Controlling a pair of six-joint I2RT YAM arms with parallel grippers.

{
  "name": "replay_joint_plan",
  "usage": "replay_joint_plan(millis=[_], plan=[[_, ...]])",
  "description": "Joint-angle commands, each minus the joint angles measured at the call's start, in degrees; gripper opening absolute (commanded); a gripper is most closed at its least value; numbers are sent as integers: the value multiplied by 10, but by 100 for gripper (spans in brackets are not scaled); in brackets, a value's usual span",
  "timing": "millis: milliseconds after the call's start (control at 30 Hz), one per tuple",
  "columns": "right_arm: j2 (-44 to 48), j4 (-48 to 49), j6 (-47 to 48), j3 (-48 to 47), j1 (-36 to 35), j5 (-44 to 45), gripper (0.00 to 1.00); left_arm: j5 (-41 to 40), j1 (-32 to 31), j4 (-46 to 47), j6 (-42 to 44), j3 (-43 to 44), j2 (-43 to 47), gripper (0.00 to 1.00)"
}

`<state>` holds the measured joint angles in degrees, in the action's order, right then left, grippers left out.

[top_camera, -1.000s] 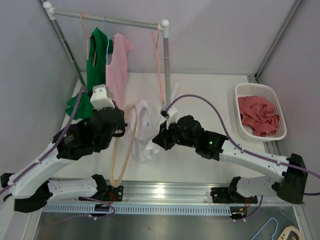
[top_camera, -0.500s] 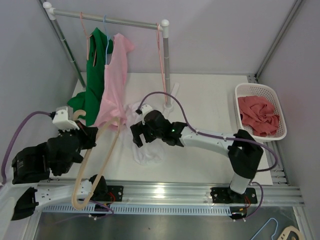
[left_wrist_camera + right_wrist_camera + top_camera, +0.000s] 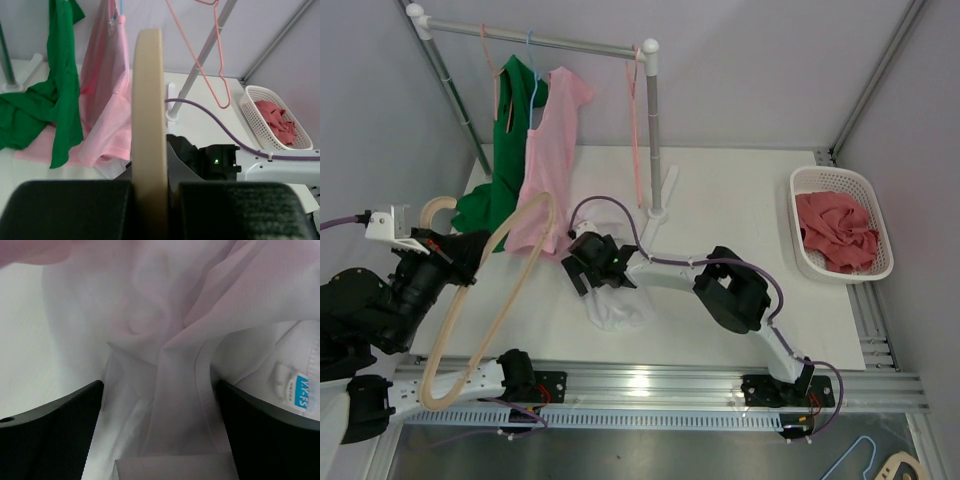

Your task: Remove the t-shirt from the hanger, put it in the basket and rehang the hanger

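Observation:
The beige hanger (image 3: 490, 290) is clear of the white t-shirt (image 3: 618, 305), which lies crumpled on the table. My left gripper (image 3: 445, 255) is shut on the hanger near its hook, at the left edge; in the left wrist view the hanger (image 3: 147, 100) stands edge-on between the fingers of the gripper (image 3: 149, 200). My right gripper (image 3: 588, 262) sits on the shirt's upper left part. In the right wrist view, the jaws of the gripper (image 3: 160, 430) stand wide apart, with folds of the t-shirt (image 3: 170, 340) and its collar label between them.
A clothes rack (image 3: 535, 40) at the back left carries a green shirt (image 3: 505, 140), a pink shirt (image 3: 552, 150) and a bare pink hanger (image 3: 638, 130). The rack's post foot (image 3: 660, 210) stands mid-table. A white basket (image 3: 840, 180) with red cloth sits at the right.
My left arm has pulled the hanger left and towards the near edge, out of the white t-shirt. My right gripper has moved left with the shirt, which now lies on the table.

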<state>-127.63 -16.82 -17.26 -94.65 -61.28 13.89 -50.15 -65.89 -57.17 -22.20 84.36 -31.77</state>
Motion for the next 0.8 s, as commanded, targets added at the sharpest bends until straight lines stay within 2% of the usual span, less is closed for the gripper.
replay_joint_plan(millis=[0,67,100,133,200,233,267,333,400,467,500,533,600,633,733,767], plan=[[-22,-61,-28,-8,-2,37,100,50,-5,71,77,10,-17,1],[-15,-70,-30,24,-2,35,99,55,-4,110,97,20,-27,1],[-8,-72,-34,38,-2,13,92,59,-5,122,119,27,-33,1],[16,-64,-38,81,-3,-3,61,59,-4,132,130,52,-42,1],[53,-40,-51,137,-8,-39,16,54,-4,161,165,76,-75,1],[75,-34,-67,166,-13,-62,0,49,-5,173,180,85,-90,1],[124,-31,-74,220,-21,-67,0,45,-4,183,195,99,-104,1],[179,-45,-93,264,-52,-64,0,37,-3,218,238,117,-148,1],[278,-88,-103,305,-74,-57,0,44,8,239,261,138,-188,1],[358,-123,-121,316,-91,-36,0,103,63,226,232,176,-217,1],[441,-163,-124,311,-91,-28,0,126,89,214,223,186,-246,1],[483,-187,-125,301,-90,5,0,181,148,189,200,194,-260,1],[584,-264,-125,241,-80,44,0,236,201,179,166,211,-285,1],[608,-293,-120,215,-58,63,0,273,243,178,157,215,-309,1],[644,-379,-74,101,20,118,0,298,290,184,134,230,-365,1],[642,-392,-56,74,101,116,0,315,295,189,120,235,-378,1]])
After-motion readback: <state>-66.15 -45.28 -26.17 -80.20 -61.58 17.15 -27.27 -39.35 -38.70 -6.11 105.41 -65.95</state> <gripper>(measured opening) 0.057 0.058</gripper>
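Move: My open right fingers are already down around folds of the white t-shirt, whose middle lies about 5 cm to their right and level ahead, a centimetre lower. The white rack foot is some 13 cm ahead and 16 cm right. From my left hand, which holds the bare wooden hanger, the rail is roughly 30 cm ahead, 10 cm right and 12 cm up. The hanging pink t-shirt is 27 cm ahead, 6 cm right and 18 cm lower; the green shirt is 31 cm ahead, 2 cm left, equally low. I shut my right fingers on the white t-shirt, drag it low over the table about 16 cm back and some 13 cm right, then swing it steeply up nearly 30 cm, going farther right and a little forward again. Meanwhile my left hand, keeping the wooden hanger pinched, rises about 11 cm, then reaches forward and right towards the rail, sinking slightly at the end. ##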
